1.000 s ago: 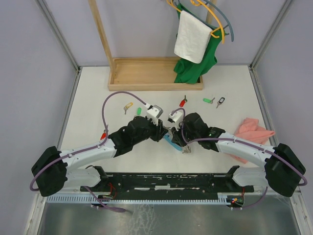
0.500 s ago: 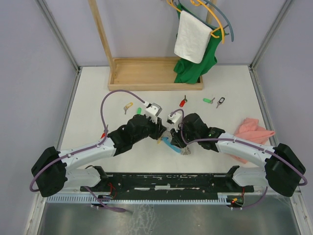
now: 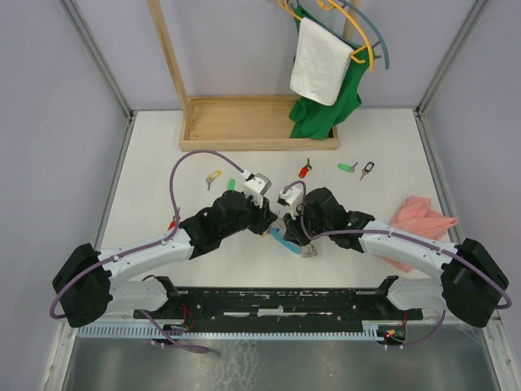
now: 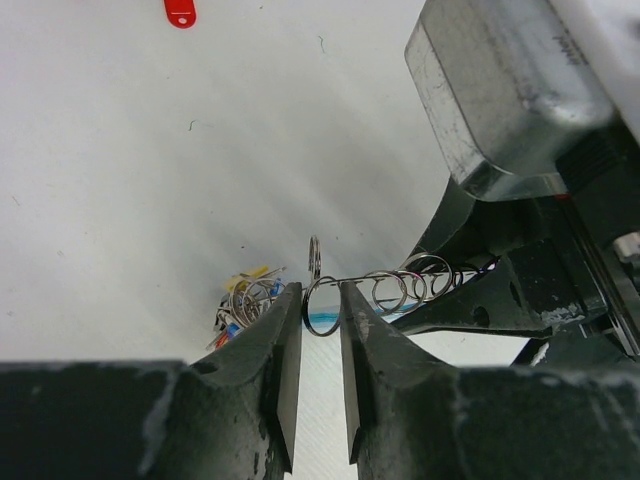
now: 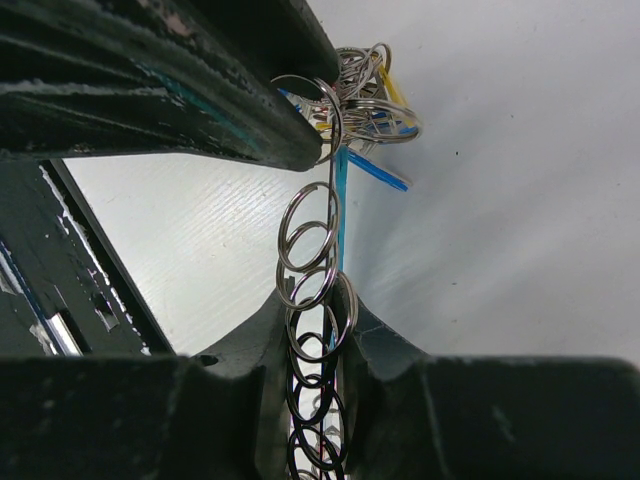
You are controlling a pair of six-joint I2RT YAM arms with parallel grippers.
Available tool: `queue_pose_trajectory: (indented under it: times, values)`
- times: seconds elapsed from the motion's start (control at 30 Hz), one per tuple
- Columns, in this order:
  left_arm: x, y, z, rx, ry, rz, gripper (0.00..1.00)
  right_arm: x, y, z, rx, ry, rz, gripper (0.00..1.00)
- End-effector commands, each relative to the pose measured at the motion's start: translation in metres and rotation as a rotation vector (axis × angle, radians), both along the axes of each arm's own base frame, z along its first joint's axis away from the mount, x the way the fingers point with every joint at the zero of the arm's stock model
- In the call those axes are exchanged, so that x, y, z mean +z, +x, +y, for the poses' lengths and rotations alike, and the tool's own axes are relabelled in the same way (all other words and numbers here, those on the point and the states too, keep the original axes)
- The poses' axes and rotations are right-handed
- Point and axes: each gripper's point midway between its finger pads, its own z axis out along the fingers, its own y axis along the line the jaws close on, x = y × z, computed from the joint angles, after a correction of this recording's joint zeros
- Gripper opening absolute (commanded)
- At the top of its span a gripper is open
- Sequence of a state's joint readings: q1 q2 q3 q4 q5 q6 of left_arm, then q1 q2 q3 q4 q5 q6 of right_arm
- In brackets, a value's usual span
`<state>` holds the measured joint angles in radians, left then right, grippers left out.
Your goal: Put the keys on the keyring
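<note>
The keyring lies between both grippers at the table's middle, its light-blue tube and a bunch of tagged keys hanging low. My left gripper is shut on one small steel ring strung on the keyring's wire. My right gripper is shut on the wire, with several rings stacked between its fingers. In the top view the left gripper and right gripper nearly touch. Loose keys lie beyond: red, green, black, yellow, green.
A wooden rack base stands at the back. A white towel and a green cloth hang on hangers at the back right. A pink cloth lies by the right arm. A red tag shows far off.
The left gripper's jaws have narrowed slightly on the small ring. Both arms have barely shifted; the keyring stays stretched between them.
</note>
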<state>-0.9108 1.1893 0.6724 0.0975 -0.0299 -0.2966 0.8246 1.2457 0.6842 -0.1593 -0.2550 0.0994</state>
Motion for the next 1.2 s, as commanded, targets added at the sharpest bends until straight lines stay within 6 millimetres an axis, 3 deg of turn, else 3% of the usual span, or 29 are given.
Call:
queue_pose_trajectory:
  times: [0.0, 0.5, 0.67, 1.03, 1.17]
  values:
    - [0.02, 0.0, -0.005, -0.036, -0.027, -0.041, 0.26, 0.032, 0.013, 0.019, 0.025, 0.085, -0.074, 0.01]
    - [0.02, -0.011, -0.005, -0.089, -0.026, -0.02, 0.08, 0.035, 0.018, 0.016, -0.013, 0.086, -0.095, 0.01]
    - [0.027, -0.014, -0.003, -0.137, -0.021, -0.1, 0.03, 0.038, 0.018, 0.016, -0.028, 0.104, -0.097, 0.01]
    - [0.065, -0.011, 0.015, -0.152, -0.194, -0.543, 0.03, 0.087, 0.004, 0.005, 0.008, 0.216, -0.201, 0.51]
    - [0.075, -0.008, 0.025, -0.151, -0.246, -0.675, 0.03, 0.11, 0.005, -0.003, -0.018, 0.246, -0.263, 0.59]
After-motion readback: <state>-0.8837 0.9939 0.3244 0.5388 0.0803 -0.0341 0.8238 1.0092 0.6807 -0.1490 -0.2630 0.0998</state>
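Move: The keyring's near end ring sits at the left hand's parted fingertips, roughly 1 cm ahead and 1 cm right. From the right hand, which still grips the strip, that ring is some 3 cm ahead, 6 cm left and 5 cm higher. From the left hand, the key bunch is level fore and aft, about 2 cm left and 8 cm below; the loose red key lies about 16 cm ahead, 9 cm right and 12 cm below. Left fingers shut on the keyring's end ring, drawing some 3 cm left-back; right opens, rises about 7 cm. ##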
